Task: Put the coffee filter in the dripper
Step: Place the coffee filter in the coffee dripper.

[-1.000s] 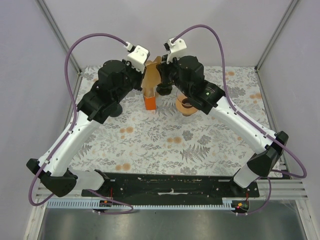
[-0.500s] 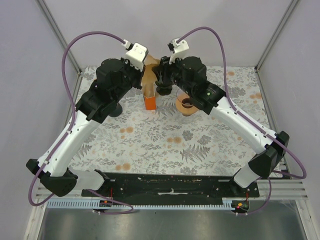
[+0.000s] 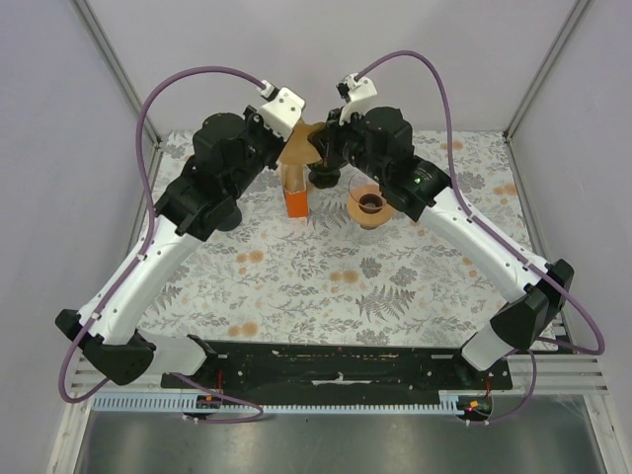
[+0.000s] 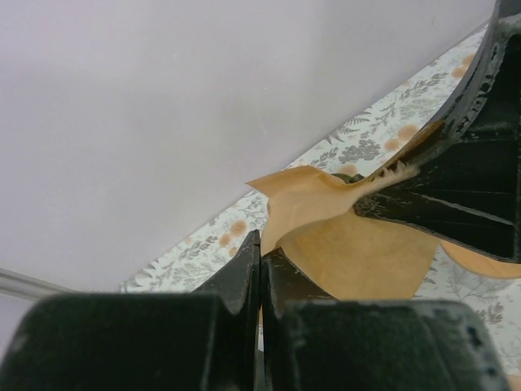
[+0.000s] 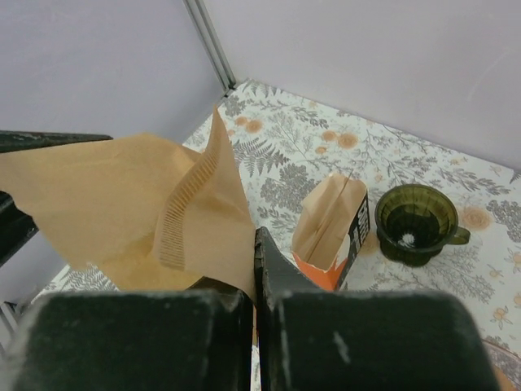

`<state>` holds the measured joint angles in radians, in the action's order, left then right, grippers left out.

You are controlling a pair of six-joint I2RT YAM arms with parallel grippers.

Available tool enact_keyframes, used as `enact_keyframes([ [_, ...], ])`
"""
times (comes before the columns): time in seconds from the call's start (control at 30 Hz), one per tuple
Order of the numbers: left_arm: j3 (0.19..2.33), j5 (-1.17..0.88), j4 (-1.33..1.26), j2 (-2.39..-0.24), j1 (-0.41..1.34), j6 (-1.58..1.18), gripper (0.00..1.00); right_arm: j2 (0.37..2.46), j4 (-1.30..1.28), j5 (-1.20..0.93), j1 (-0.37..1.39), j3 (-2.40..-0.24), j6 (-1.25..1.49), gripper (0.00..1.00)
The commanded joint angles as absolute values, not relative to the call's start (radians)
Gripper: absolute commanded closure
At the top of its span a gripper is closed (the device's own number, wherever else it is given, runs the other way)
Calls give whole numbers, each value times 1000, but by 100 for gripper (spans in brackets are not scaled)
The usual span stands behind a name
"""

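Observation:
A brown paper coffee filter point(image 3: 299, 150) hangs in the air at the back of the table, held between both grippers. My left gripper point(image 4: 260, 254) is shut on one edge of the coffee filter point(image 4: 358, 257). My right gripper point(image 5: 254, 248) is shut on the opposite edge, beside the ribbed seam of the coffee filter point(image 5: 138, 204). The dark green dripper point(image 5: 415, 221) stands upright on the table, empty, just right of the filter box. In the top view the dripper point(image 3: 324, 179) is mostly covered by the right arm.
An open orange filter box point(image 3: 294, 197) stands below the held filter, with more filters inside the box point(image 5: 334, 232). A clear glass vessel with a tan collar sits right of the dripper. The patterned cloth point(image 3: 326, 286) covers the table; enclosure walls are close behind.
The left wrist has swung slightly right and the right wrist slightly down. The filter stays pinched between both grippers above the box.

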<state>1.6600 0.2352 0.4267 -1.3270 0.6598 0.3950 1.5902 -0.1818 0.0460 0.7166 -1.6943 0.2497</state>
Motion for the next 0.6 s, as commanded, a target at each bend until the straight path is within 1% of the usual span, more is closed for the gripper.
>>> enact_keyframes([
  [0.0,1680,288,325,-1342,660,543,98,1588,-310,46,684,-1766,227,100],
  [0.07,1680,288,319,-1348,661,571,98,1580,-350,41,667,-1766,230,100],
  [0.13,1677,275,321,-1353,661,581,93,1571,-391,38,646,-1767,233,100],
  [0.2,1678,218,343,-1354,666,566,78,1568,-434,37,628,-1779,224,100],
  [0.27,1689,100,389,-1353,667,517,63,1569,-486,28,606,-1795,213,100],
  [0.3,1697,33,414,-1354,672,485,57,1571,-518,20,591,-1801,210,100],
  [0.4,1726,-139,474,-1373,673,379,45,1571,-586,-33,539,-1802,212,100],
  [0.5,1741,-221,515,-1391,673,266,39,1572,-658,-69,480,-1810,198,100],
  [0.57,1741,-233,520,-1402,673,212,37,1591,-716,-93,454,-1834,184,100],
])
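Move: The dripper, on its glass carafe, lies about 12 cm to the right of the right hand, some 4 cm farther out and 19 cm lower; that hand already grips the filter. Around it, the coffee bag stands about 6 cm left and 8 cm ahead of the right hand, the green mug 16 cm ahead and 1 cm right, both some 20 cm below. From the left hand, the dripper is roughly 18 cm right, 6 cm ahead and 21 cm down. The coffee filter, held by both hands at first, is let go by the left fingers as they open wide; the right fingers keep their pinch and carry it about 10 cm to the right and 6 cm down towards the dripper, gathering speed and tipping some 15 degrees downward. The left hand, after a slight nudge forward, swings right and a little back, turning clockwise. ##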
